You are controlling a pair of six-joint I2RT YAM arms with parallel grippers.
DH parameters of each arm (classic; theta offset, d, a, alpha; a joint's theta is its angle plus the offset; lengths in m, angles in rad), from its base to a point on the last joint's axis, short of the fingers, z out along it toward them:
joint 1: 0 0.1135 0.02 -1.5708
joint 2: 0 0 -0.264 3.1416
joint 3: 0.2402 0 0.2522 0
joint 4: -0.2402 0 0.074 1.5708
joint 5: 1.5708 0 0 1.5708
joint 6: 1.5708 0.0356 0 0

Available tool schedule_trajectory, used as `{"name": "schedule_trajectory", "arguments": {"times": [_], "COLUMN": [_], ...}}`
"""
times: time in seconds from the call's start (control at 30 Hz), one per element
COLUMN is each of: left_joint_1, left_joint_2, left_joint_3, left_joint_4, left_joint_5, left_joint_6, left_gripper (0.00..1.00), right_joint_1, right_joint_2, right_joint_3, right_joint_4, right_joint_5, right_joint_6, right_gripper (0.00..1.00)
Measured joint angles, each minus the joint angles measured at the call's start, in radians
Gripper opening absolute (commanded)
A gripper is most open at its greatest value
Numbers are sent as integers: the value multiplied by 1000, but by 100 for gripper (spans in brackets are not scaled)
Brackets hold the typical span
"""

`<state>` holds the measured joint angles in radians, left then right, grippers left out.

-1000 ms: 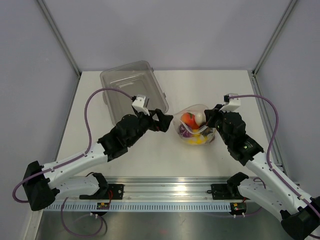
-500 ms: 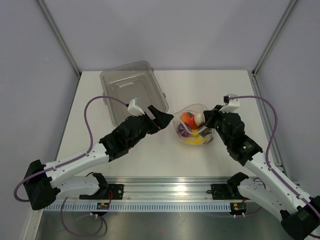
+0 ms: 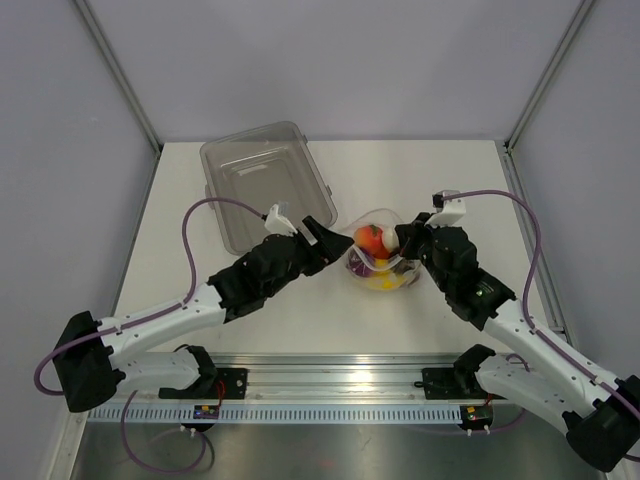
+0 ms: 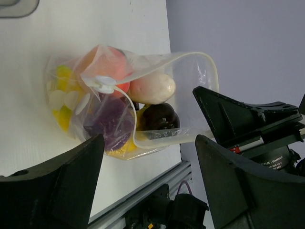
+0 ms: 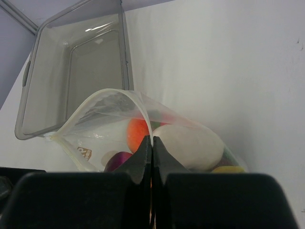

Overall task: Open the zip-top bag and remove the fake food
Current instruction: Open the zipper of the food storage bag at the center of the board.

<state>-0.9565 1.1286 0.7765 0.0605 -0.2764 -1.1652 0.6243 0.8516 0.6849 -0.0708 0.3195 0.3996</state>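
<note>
The zip-top bag [image 3: 378, 262] lies mid-table, a clear pouch with its mouth gaping. Fake food fills it: an orange piece [image 3: 369, 238], a white radish [image 4: 152, 88], a dark round piece [image 4: 161, 117] and yellow pieces [image 4: 62, 76]. My right gripper [image 3: 405, 240] is shut on the bag's right rim; in the right wrist view the film [image 5: 105, 124] runs pinched between its closed tips [image 5: 151, 140]. My left gripper [image 3: 325, 235] stands open just left of the bag. In the left wrist view, the bag's near rim [image 4: 157, 136] lies at the level of its fingertips [image 4: 95, 143].
A rigid clear-grey tub [image 3: 262, 180] stands empty at the back left, just behind the left gripper; it also shows in the right wrist view [image 5: 71, 71]. The metal rail [image 3: 320, 385] runs along the table's near edge. Grey walls close off three sides.
My left gripper has moved right, up to the bag's left side, and its jaws have narrowed a little. The right gripper has shifted slightly left, still gripping the rim.
</note>
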Motion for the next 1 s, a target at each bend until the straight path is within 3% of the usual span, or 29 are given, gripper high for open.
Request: {"name": "schedule_trajectory", "arguments": {"times": [0.17, 0.57, 1.0], "left_joint_1": [-48, -76, -47], "left_joint_2": [41, 89, 106], "left_joint_3": [20, 24, 25], "left_joint_4": [-18, -22, -26], "left_joint_5": [3, -37, -132], "left_joint_6": [-30, -77, -104], "left_gripper": [77, 58, 51], "right_joint_1": [30, 89, 158], "right_joint_2": [11, 18, 27], "right_joint_3": [0, 0, 0], "right_joint_4": [1, 37, 58], "right_joint_5": [31, 86, 139], "right_joint_6": [-4, -32, -69], "right_gripper": [0, 0, 0]}}
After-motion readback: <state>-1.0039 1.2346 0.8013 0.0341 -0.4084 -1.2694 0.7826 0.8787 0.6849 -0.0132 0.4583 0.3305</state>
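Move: The left hand, fingers wide, hangs just off the bag's left side: the near rim of the open mouth is about 6 cm to its right, level fore and aft, some 4 cm lower. The white slider corner is 3 cm right, 2 cm ahead and 3 cm down; the orange fruit inside is roughly 7 cm right, 4 cm ahead and 7 cm down. From the right hand, already pinching another part of the rim, the near rim is about 8 cm left, 5 cm back and 3 cm down. Back and to the right while sinking, the left hand first dips in beside the bag's near rim, then reverses forward and a little left, still lowering, about 3 cm down in all. Its fingers close from wide to about half open either side of the near rim in its view, not yet pinching. The right hand keeps its pinch and carries its rim about 2.5 cm left, towards the left hand. ##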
